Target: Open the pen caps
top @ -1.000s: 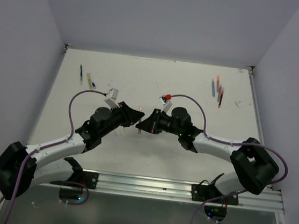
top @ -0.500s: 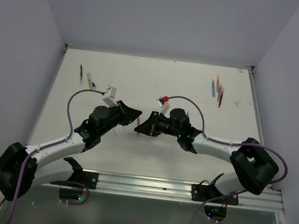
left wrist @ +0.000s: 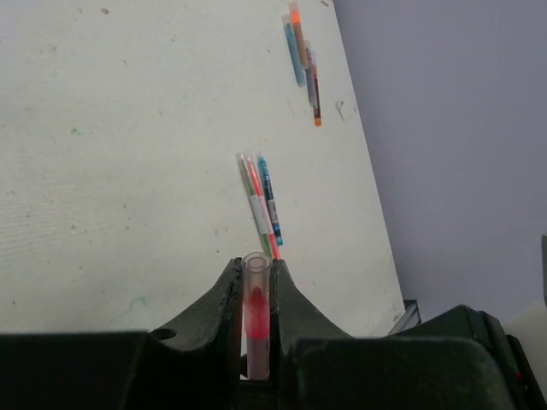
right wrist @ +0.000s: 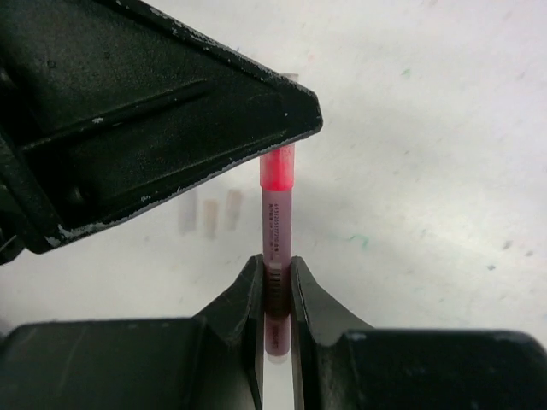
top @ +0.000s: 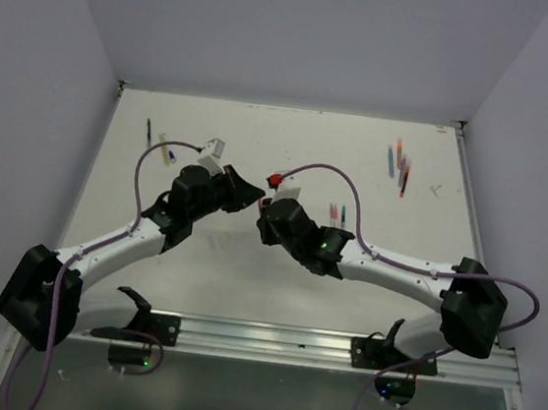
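My left gripper (left wrist: 255, 273) is shut on a short translucent pen cap (left wrist: 255, 307) with pink inside; the pen's pink end and barrel still show in it. My right gripper (right wrist: 275, 266) is shut on a pink pen barrel (right wrist: 277, 222), whose bright pink end runs up to the left gripper's black finger (right wrist: 171, 111), where its tip is hidden. In the top view the left gripper (top: 254, 199) and right gripper (top: 265, 210) meet tip to tip above mid-table, and the pen is too small to see there.
Three pens (top: 337, 214) lie just right of the right wrist, seen also as a pen cluster (left wrist: 265, 201). More pens (top: 398, 166) lie at the back right and three pens (top: 159, 140) at the back left. Side walls bound the table.
The left jaws have closed on the cap. The left wrist shifted toward the back and the right wrist to the left, the right arm stretching out further, which uncovered the three pens beside it.
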{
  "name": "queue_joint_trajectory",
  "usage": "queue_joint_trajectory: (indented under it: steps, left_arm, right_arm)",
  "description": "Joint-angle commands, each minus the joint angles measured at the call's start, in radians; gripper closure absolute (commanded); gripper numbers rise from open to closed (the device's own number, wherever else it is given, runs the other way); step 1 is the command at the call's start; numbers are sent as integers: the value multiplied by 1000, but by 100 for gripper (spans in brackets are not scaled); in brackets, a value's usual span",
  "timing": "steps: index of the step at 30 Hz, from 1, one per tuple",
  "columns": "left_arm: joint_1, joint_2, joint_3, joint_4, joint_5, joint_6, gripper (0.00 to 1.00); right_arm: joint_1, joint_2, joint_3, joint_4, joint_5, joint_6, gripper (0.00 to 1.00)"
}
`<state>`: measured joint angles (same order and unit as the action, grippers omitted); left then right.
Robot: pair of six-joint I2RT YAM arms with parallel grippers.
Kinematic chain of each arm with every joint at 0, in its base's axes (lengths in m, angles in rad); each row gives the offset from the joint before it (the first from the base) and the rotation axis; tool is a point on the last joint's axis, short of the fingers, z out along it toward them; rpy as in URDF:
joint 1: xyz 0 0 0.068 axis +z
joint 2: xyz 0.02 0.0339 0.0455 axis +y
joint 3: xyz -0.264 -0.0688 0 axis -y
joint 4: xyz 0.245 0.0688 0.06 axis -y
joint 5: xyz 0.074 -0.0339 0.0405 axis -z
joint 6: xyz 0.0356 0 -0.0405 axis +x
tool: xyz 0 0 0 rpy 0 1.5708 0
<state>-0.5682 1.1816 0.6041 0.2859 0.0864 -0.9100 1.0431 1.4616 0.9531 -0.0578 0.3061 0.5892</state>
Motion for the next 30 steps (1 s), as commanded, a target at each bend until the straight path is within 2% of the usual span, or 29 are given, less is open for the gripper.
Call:
queue_joint_trajectory:
  steps: [1,3,6,9,10,12,14,15,17,20,22,23,24,25,26,27,28,30]
  left_arm:
    - [126,32,91,-16,56,11,100]
    - [162,38,120,-30,72,22,100]
    - [209,26,108,9,107,33,100]
    - [223,-2,71,65,130,31,100]
    - [229,-19,37,99,148,30,100]
    - [249,-36,7,143,177,13,100]
    - [258,-42,-35,220,243,-6,100]
    - [263,-40,-47,243,260,-26,100]
    - [263,-40,-90,323,304,-49,100]
    - [263,-59,-125,354,311,-58,100]
    - [271,-83,-135,336,291,-55,100]
    - [274,-92,-109,296,280,-20,100]
    - [277,-105,-81,242,267,9,100]
    - [277,-111,-57,98,250,40,100]
    - [277,-122,-43,40,212,84,100]
    - [277,-154,-40,-3,193,97,100]
    - [277,-171,-43,-101,137,106,100]
    - [277,-232,-79,-175,90,128,100]
  right_arm:
    - [52,20,50,-304,419,-150,100]
    - [54,20,39,-301,415,-166,100]
    - [49,-12,-8,-187,293,-221,100]
    - [20,-33,-33,-101,78,-204,100]
    - [-15,-43,-46,-62,-79,-198,100]
    - [-54,-70,-111,112,-276,-157,100]
    - [-104,-76,-143,209,-481,-108,100]
    - [-116,-72,-172,310,-539,-65,100]
    - [-150,-60,-197,399,-701,-13,100]
    - [-184,-30,-232,564,-849,96,100]
    - [-201,-27,-244,602,-842,142,100]
    - [-204,-35,-238,567,-775,108,100]
    - [-204,-46,-229,432,-728,77,100]
    - [-206,-76,-215,353,-660,48,100]
    - [-204,-89,-182,267,-589,17,100]
    - [-206,-101,-162,101,-426,-36,100]
    - [-213,-127,-145,20,-342,-55,100]
    - [-232,-138,-99,-157,-163,-103,100]
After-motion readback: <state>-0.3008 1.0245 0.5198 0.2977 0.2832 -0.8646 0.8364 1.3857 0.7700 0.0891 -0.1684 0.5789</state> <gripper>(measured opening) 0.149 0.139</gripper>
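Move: The pink pen's cap is already pinched in the left fingers, its barrel in the right ones: the barrel's middle sits about 4 cm back, 2 cm right and 3 cm below the left hand, the cap about 5 cm ahead, 2 cm left and 4 cm above the right hand. The three loose caps lie some 11 cm left, 3 cm back and 17 cm below the left hand; the row of uncapped pens about 22 cm right, 10 cm ahead and 14 cm below the right. The pink pen's cap is drawn off its barrel as the hands part, both keeping their grip: the left, after a small rise and reach forward, carries the cap about 7 cm left and a little up. The right, still pinching the barrel, tips forward and up, swings back some 5 cm while turning about 30 degrees counter-clockwise, then heads right, forward and slightly down. ##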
